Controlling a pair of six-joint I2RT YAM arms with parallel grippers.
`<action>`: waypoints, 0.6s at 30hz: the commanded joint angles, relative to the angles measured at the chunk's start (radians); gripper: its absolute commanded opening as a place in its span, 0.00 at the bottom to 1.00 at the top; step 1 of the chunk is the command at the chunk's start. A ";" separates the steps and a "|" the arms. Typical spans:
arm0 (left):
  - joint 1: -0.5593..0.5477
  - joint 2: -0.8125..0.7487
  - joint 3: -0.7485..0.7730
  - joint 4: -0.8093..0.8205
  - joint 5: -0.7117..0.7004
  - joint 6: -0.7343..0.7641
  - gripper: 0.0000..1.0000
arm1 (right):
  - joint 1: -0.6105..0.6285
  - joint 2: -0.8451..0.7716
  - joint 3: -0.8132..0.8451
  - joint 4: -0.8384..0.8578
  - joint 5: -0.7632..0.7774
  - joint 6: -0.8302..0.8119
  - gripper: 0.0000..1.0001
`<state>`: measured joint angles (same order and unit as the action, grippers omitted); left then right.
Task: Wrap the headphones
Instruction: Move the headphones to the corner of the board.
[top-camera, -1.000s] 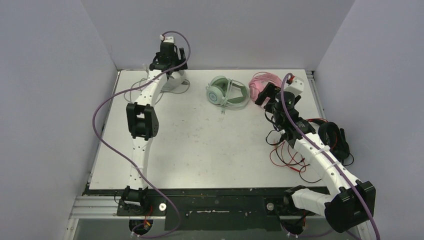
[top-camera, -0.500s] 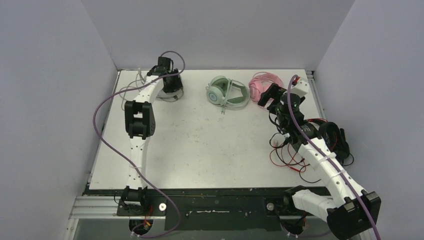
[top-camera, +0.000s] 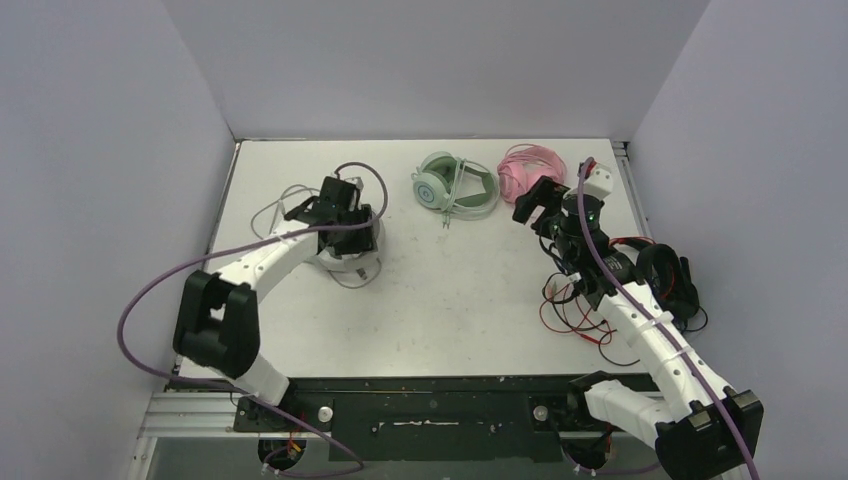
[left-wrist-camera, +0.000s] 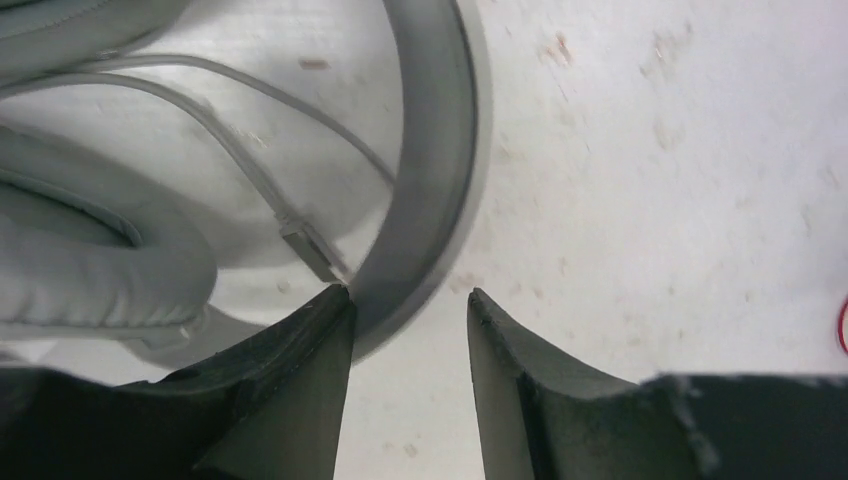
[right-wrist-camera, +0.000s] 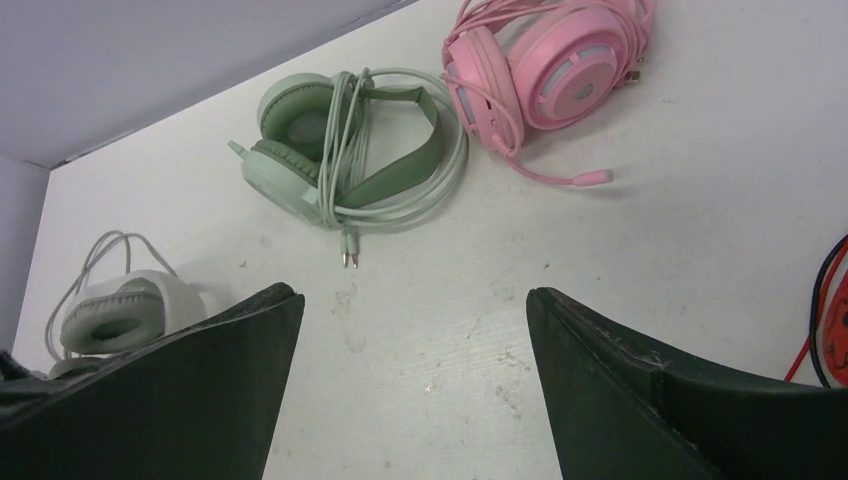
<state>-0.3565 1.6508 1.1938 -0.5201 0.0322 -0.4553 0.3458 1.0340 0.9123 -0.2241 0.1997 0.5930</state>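
The pale grey-white headphones (top-camera: 352, 264) lie left of the table's middle, their thin cable (top-camera: 272, 206) trailing behind to the far left. My left gripper (top-camera: 345, 238) sits on top of them, its jaws (left-wrist-camera: 408, 292) closed partway on the grey headband (left-wrist-camera: 432, 150), with a padded cup (left-wrist-camera: 90, 270) to the left. The mint green headphones (top-camera: 455, 186) and the pink headphones (top-camera: 525, 166) rest at the back, each with its cable coiled round it. My right gripper (top-camera: 532, 200) hovers open just in front of the pink pair, nothing between its fingers (right-wrist-camera: 413, 295).
A tangle of red and black wires (top-camera: 578, 316) and a black round object (top-camera: 668, 276) lie by the right arm at the table's right edge. Grey walls close in the table on the left, back and right.
My left gripper closed partway on the pale headphones at the far left corner and pulled them toward the table's middle. The right gripper shifted only slightly.
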 joint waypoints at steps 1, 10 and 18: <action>-0.090 -0.201 -0.163 0.084 0.102 -0.019 0.43 | -0.004 -0.034 -0.036 0.005 -0.086 0.017 0.84; -0.187 -0.459 -0.201 0.045 0.147 0.027 0.51 | 0.010 -0.015 -0.141 0.084 -0.368 0.023 0.83; -0.226 -0.322 -0.078 0.027 -0.164 0.173 0.89 | 0.070 -0.117 -0.155 0.003 -0.298 0.016 0.84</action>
<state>-0.5770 1.2255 1.0367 -0.5014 0.0372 -0.3603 0.3912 1.0046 0.7578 -0.2249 -0.1143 0.6132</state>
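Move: The white headphones lie beside the left hand, their middle about 6 cm to its left, 2 cm ahead and 5 cm below the hand point. The green headphones are some 20 cm to that hand's right and 12 cm farther out; the pink ones are roughly 34 cm right and 15 cm ahead. From the right hand, the white headphones are about 32 cm left, 2 cm back and 20 cm lower. Left hand sweeps about 11 cm back-right past the white headphones, then rises, opening; right hand sinks back-left 6 cm. ##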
